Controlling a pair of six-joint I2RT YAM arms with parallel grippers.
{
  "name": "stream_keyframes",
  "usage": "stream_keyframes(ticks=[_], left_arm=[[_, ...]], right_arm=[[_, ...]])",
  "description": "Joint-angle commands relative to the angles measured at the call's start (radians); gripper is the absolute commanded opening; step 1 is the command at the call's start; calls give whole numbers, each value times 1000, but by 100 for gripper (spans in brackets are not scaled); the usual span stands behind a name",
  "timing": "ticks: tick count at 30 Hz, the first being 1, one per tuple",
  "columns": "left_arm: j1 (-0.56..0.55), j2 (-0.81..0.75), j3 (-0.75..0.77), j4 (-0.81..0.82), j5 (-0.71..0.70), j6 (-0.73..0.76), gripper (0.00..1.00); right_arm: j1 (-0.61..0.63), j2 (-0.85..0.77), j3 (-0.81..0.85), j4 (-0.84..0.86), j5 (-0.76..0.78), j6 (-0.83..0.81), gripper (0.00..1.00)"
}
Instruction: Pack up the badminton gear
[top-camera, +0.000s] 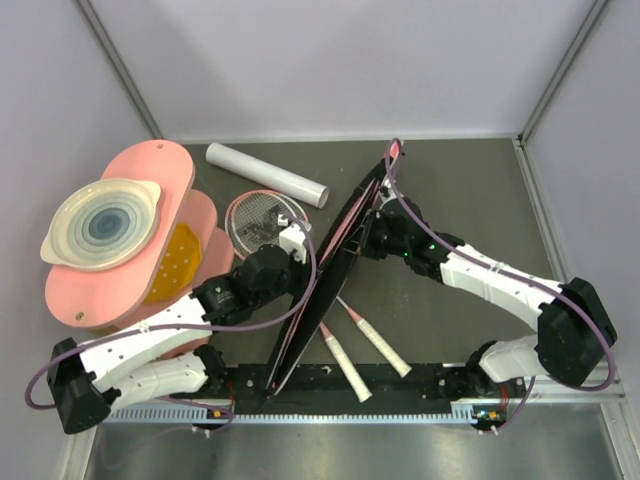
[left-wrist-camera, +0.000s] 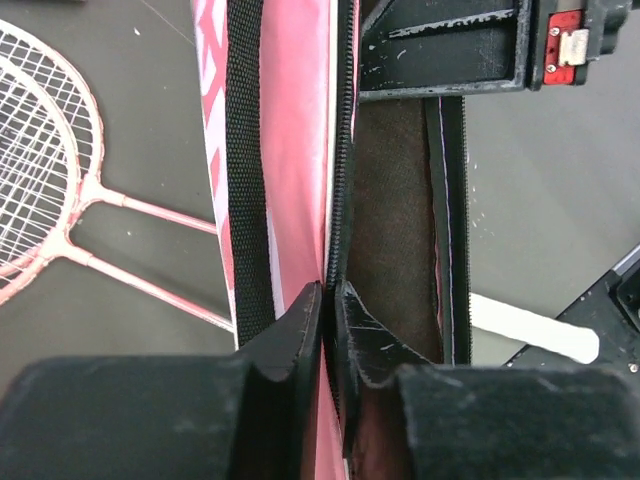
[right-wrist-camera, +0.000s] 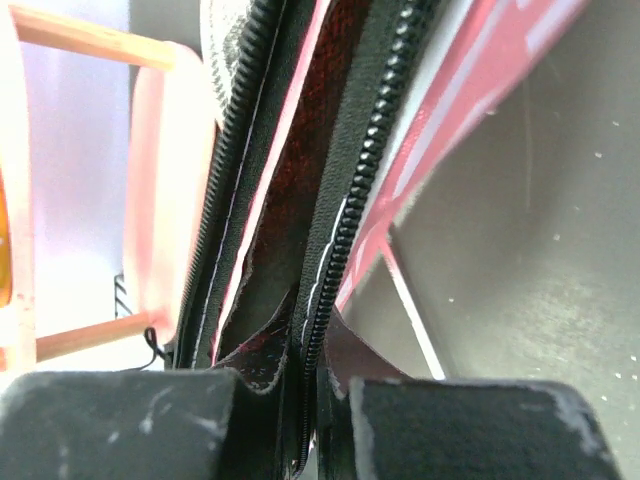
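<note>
The pink racket-shaped bag (top-camera: 312, 300) stands on edge across the table's middle, its black lining and open zipper (right-wrist-camera: 375, 150) facing up. My left gripper (top-camera: 306, 246) is just opening at one zipper edge (left-wrist-camera: 331, 300). My right gripper (top-camera: 363, 236) is shut on the opposite zipper edge (right-wrist-camera: 312, 335). Two pink-framed rackets lie flat under the bag, heads (top-camera: 258, 218) (left-wrist-camera: 40, 170) to its left and white handles (top-camera: 348, 365) to its right. The long white tube (top-camera: 267, 173) lies at the back.
Pink rounded boards (top-camera: 120, 250) carrying a white ringed dish (top-camera: 100, 222) stand stacked at the left, close to my left arm. A grey wall borders the back and a metal rail (top-camera: 530, 190) the right side.
</note>
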Motion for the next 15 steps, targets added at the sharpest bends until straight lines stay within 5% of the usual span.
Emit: stream_keyframes(ticks=[1, 2, 7, 15], left_arm=[[4, 22, 3, 85, -51, -1, 20], [4, 42, 15, 85, -59, 1, 31], [4, 111, 73, 88, -123, 36, 48], [14, 240, 202, 72, -278, 131, 50]], right_arm=[[54, -10, 85, 57, -52, 10, 0], [59, -12, 81, 67, -62, 20, 0], [89, -16, 58, 98, -91, 47, 0], [89, -24, 36, 170, -164, -9, 0]])
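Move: Both hands pinch the racket bag's left zipper edge. From the left hand, the stretch by the right gripper lies about 7 cm ahead and 6 cm to the right, roughly level; the bag's right zipper edge is some 6 cm to its right and 1 cm back. The racket heads lie about 15 cm ahead, 12 cm left and 15 cm below. For the right hand, the left hand's grip is about 8 cm back and 7 cm to the left, level. The left hand lets go of the bag's left zipper edge, its fingers opening to about half, and travels forward along that edge by about 4.5 cm towards the right gripper, dipping some 1.5 cm and rising again while it turns slightly counter-clockwise, so its open fingers end straddling the edge. The right hand keeps its pinch on the same edge and draws it left, back and up, about 5 cm in all, towards the left hand. ##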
